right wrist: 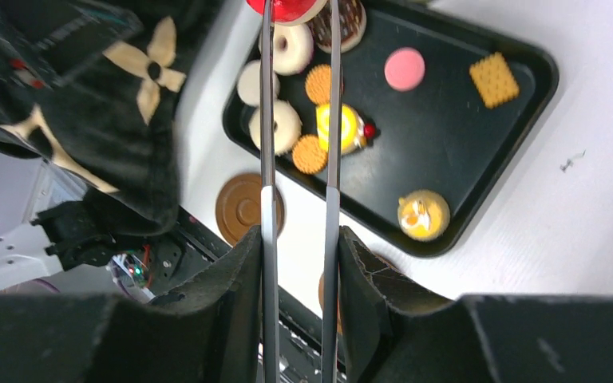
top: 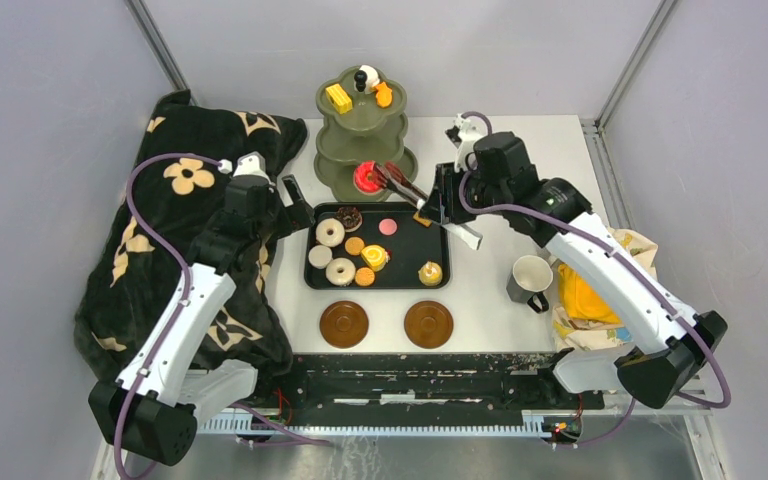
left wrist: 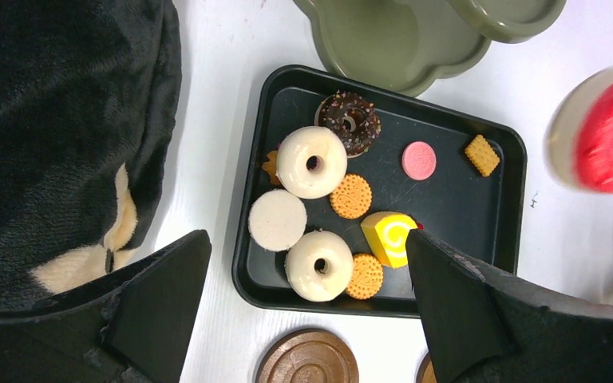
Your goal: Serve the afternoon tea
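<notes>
My right gripper (top: pixel 442 203) (right wrist: pixel 298 255) is shut on metal tongs (top: pixel 400 184) (right wrist: pixel 265 128). The tong tips pinch a red-iced donut (top: pixel 366 177) (right wrist: pixel 287 8) (left wrist: pixel 611 132) over the bottom tier of the olive-green stand (top: pixel 360 125) (left wrist: pixel 399 40). A yellow cake (top: pixel 338 98) sits on the stand's top tier. Donuts (top: pixel 330 232) (left wrist: pixel 312 162), cookies (left wrist: pixel 351 195) and a yellow roll cake (left wrist: pixel 389 237) lie in the black tray (top: pixel 405 245) (left wrist: pixel 463 207). My left gripper (top: pixel 295 205) (left wrist: pixel 307 263) hangs open above the tray's left end, holding nothing. Two brown saucers (top: pixel 344 324) (top: pixel 428 324) lie in front of the tray, and a mug (top: pixel 530 279) stands to its right.
A black flowered blanket (top: pixel 190 220) covers the table's left side under my left arm. A yellow cloth bag (top: pixel 585 295) lies under my right arm beside the mug. A small white part of the arm sits behind the right wrist.
</notes>
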### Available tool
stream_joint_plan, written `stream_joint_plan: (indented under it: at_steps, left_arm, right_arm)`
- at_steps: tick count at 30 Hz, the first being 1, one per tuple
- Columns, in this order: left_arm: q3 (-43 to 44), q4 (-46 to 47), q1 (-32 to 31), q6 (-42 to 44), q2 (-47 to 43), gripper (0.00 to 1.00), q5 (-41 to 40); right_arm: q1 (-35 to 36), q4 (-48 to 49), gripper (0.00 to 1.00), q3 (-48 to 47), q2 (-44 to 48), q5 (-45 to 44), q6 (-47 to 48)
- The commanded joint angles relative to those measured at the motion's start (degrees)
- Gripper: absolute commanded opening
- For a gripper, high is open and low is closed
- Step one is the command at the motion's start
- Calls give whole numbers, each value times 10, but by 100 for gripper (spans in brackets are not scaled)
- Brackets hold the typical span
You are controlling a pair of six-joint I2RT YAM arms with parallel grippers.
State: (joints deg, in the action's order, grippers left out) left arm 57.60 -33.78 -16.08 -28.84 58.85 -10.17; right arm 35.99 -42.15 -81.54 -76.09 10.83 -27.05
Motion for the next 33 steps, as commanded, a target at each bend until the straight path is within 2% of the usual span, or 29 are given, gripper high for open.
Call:
stream_joint_plan:
  at_steps: [1, 6, 14, 21, 33]
  left_arm:
    - [27, 16, 5, 9, -16, 99, -5]
    - [24, 15, 5, 11, -18, 99, -6]
    - [30, 10, 5, 22, -17, 99, -6]
    - [29, 15, 7, 22, -5, 99, -9]
    - [28, 17, 9, 18, 7, 99, -11]
  right_arm:
    - [1, 28, 1, -86, 7, -7, 20]
    - [-1, 45, 1, -166, -37, -40, 28]
    - [-24, 103, 1, -242, -125, -73, 20]
    - [-36, 109, 1, -301, -197, -70, 17]
    - [-50, 118, 1, -292, -239, -52, 10]
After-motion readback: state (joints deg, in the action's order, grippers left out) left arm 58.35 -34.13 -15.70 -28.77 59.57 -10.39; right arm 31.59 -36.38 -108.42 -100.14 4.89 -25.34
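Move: The right hand holds the tongs, with the red donut in their tips about 12 cm ahead, 14 cm left and 13 cm below. The stand's top tier lies some 30 cm ahead, 15 cm left and 9 cm below. On the tier, the yellow wafer sits 5 cm left of its middle, the orange piece 5 cm right, the white cake 4 cm beyond. From the left hand the tier is about 26 cm ahead, 13 cm right, slightly below. Still gripping the tongs, with the red donut pinched in their tips, the right hand climbs about 9 cm while swinging forward, some 14 cm in all and a little left, away from the tray to the stand's top tier. It then sinks about 5 cm, slowing. The wrist lifts the fingers' tips about 10 degrees and turns slightly clockwise; the fingers keep their opening. ##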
